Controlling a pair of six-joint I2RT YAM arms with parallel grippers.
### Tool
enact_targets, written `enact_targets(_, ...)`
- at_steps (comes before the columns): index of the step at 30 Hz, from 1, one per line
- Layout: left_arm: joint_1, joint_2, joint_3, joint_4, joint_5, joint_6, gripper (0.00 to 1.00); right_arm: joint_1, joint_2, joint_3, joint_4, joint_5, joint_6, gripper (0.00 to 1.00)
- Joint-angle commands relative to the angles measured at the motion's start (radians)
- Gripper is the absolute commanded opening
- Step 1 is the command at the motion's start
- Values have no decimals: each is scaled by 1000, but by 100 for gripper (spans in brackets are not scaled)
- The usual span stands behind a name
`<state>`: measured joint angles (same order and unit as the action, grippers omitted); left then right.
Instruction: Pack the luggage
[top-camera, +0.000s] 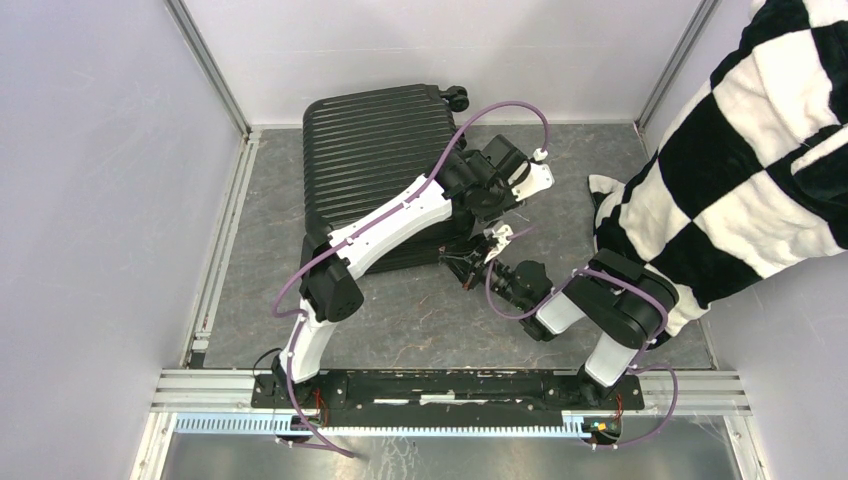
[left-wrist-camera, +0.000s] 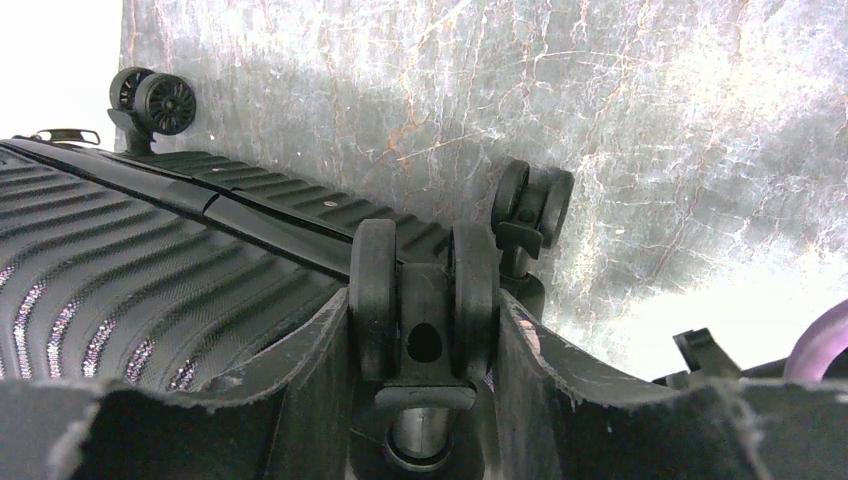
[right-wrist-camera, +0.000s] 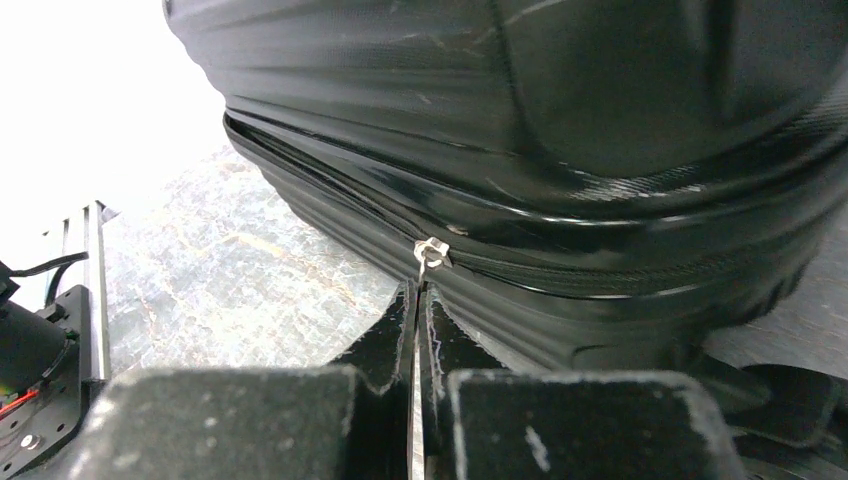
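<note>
The luggage (top-camera: 375, 150), a black ribbed hard-shell suitcase, lies flat and closed on the grey table. My left gripper (left-wrist-camera: 425, 335) is shut on one of its twin caster wheels (left-wrist-camera: 425, 295), a finger pressed to each side. In the top view the left gripper (top-camera: 472, 212) sits at the case's right edge. My right gripper (right-wrist-camera: 418, 300) is shut on the silver zipper pull (right-wrist-camera: 430, 253) at the case's seam. The seam gapes left of the slider and is closed to its right. In the top view the right gripper (top-camera: 480, 265) is at the case's near right corner.
A black-and-white checkered blanket lies draped at the right. White walls enclose the table on the left, back and right. The aluminium base rail (top-camera: 450, 390) runs along the near edge. Other caster wheels (left-wrist-camera: 155, 100) (left-wrist-camera: 533, 205) stick out from the case.
</note>
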<state>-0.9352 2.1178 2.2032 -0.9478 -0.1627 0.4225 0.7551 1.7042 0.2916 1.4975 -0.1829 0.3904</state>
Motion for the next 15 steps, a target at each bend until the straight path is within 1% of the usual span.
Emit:
enact_targets(1, 12, -42, 114, 350, -10, -72, 2, 102, 31, 48, 438, -129, -1, 0)
enact_targets(7, 12, -41, 116, 380, 2, -78, 2, 225, 86, 145, 351, -115, -54, 0)
enact_targets(15, 13, -44, 112, 382, 1, -82, 2, 388, 198, 338, 195, -168, -102, 0)
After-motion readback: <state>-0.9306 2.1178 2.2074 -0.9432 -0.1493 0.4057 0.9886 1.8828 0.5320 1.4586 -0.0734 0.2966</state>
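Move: The right hand already has the zipper pull pinched, on the suitcase's near long side. The zipper's run goes to the near-left corner, about 27 cm to this hand's left and 4 cm back. The held caster is some 9 cm ahead, 6 cm right and 8 cm higher; the lower caster is about 3 cm ahead, 7 cm right and 8 cm lower. From the left hand, gripping that held caster, the pull lies about 9 cm back, 6 cm left and 8 cm below. Keeping its shut fingers on the zipper pull, the right hand drags it left along the suitcase's near seam for roughly 9 cm, gathering speed and easing back a couple of centimetres towards the base as it nears the left corner. The wrist swings slightly counter-clockwise, under 10 degrees. The left hand stays put, still gripping the upper caster at the suitcase's right end. ##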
